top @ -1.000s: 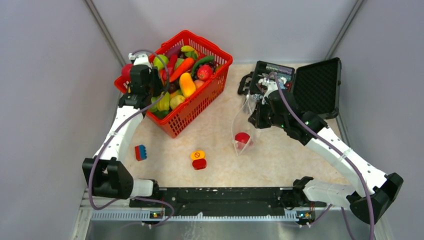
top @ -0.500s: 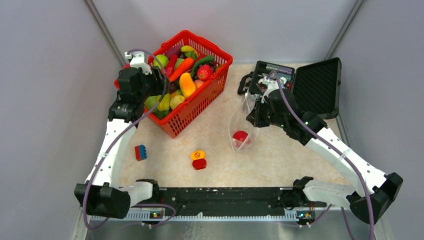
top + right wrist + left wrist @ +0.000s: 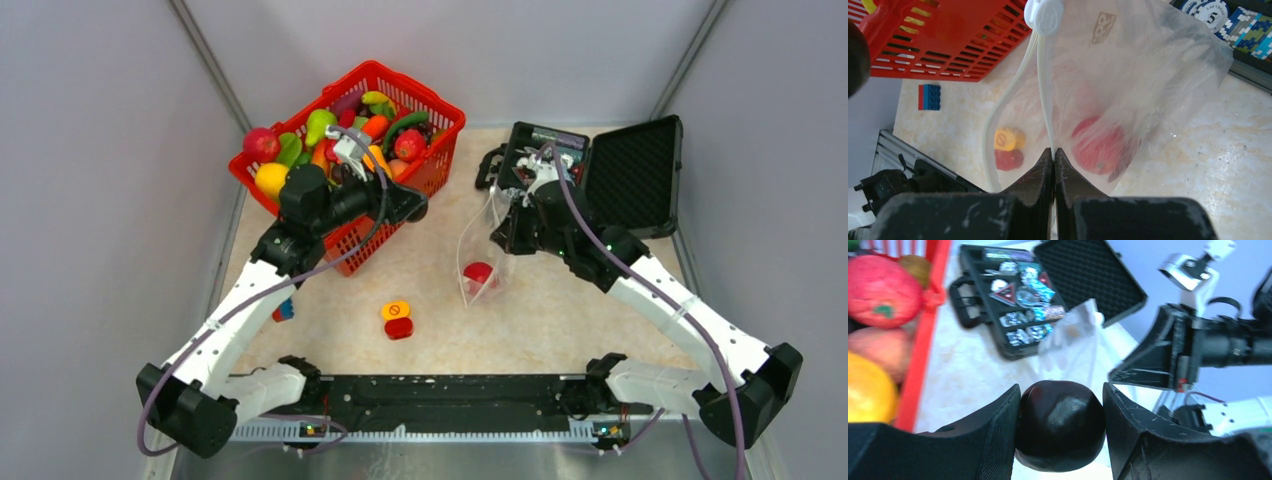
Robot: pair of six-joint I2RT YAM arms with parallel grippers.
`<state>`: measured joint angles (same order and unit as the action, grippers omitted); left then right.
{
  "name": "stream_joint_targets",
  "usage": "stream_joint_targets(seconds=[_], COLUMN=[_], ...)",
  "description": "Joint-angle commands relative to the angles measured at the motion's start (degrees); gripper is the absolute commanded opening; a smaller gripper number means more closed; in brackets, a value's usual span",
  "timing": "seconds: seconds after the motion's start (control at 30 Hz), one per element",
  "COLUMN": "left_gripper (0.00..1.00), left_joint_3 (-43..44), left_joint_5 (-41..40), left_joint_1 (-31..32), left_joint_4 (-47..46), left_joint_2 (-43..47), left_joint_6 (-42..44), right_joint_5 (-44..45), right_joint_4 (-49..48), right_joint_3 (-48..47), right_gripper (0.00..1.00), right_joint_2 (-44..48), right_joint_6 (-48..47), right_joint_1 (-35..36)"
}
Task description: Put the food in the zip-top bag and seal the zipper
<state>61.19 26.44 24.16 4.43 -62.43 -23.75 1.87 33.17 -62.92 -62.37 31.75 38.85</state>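
My left gripper is shut on a dark purple glossy fruit. In the top view the left gripper hangs off the red basket's right corner, left of the zip-top bag. My right gripper is shut on the bag's whitish zipper and holds the bag up off the table with its mouth gaping. The white slider sits at the far end. A red fruit lies inside the bag. More food fills the basket.
An open black hard case lies behind the bag at the back right. An orange-and-red button block sits mid-table. A blue-and-red brick lies partly under the left arm. Grey walls close in both sides.
The left arm has swung from the basket's left side across its front to the right, carrying the dark purple fruit toward the bag. The right gripper kept holding the bag up.
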Motion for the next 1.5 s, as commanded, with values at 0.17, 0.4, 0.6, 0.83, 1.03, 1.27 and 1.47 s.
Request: stream_joint_targets(seconds=[0.17, 0.4, 0.6, 0.83, 1.03, 1.27, 1.47], left_gripper=[0.2, 0.22, 0.23, 0.25, 0.32, 0.47, 0.66], left_joint_3=[-5.64, -3.85, -0.07, 0.2, 2.56, 3.4, 3.4], left_joint_5=[5.43, 3.71, -2.88, -8.71, -11.32, -12.5, -11.6], left_joint_1=[9.8, 17.72, 21.57, 22.34, 23.07, 23.12, 23.06], left_joint_4=[-17.54, -15.92, -9.71, -7.24, -4.69, -4.69, -5.37], left_joint_2=[-0.37, -6.58, -10.86, -13.62, -16.52, -16.4, -14.8], left_joint_6=[-5.36, -0.72, 5.06, 5.58, 6.69, 7.92, 7.44], right_joint_5=[1.23, 0.81, 0.24, 0.48, 0.13, 0.44, 1.84], right_joint_4=[-5.45, -11.49, -11.59, -11.38, -11.54, -11.73, -11.04], right_joint_3=[2.13, 6.24, 6.4, 6.54, 6.44, 6.59, 6.57], right_gripper=[0.0, 0.0, 0.0, 0.0, 0.0, 0.0, 0.0], right_joint_2=[1.69, 4.58, 4.39, 5.06, 5.47, 5.46, 5.67], right_joint_6=[4.44, 9.87, 10.57, 10.06, 10.07, 10.38, 10.35], right_joint_1=[-0.44, -0.44, -0.44, -0.45, -0.46, -0.44, -0.5])
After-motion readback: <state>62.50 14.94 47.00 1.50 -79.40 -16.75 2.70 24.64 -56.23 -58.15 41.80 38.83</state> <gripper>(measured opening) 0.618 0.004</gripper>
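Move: The bag's mouth lies about 13 cm to the right of my left hand, 4 cm nearer me and some 12 cm below. My right gripper, pinching the bag's edge, is about 17 cm right, 4 cm back and 10 cm below; the red fruit inside lies 13 cm right, 5 cm back and 25 cm below. The basket's middle is 13 cm ahead and 15 cm left, 20 cm below. From my right hand, the mouth is level ahead, 4 cm left and 2 cm below. Still gripping the dark avocado, I swing my left hand right and back to clear the basket, then lower it about 10 cm and ease forward a few centimetres, ending some 12 cm to the right at the bag's mouth beside my right fingertips. The wrist swings clockwise, then partly back, its left side rising. My right hand keeps pinching the bag's edge almost in place, rolling its left side up about 10 degrees. ##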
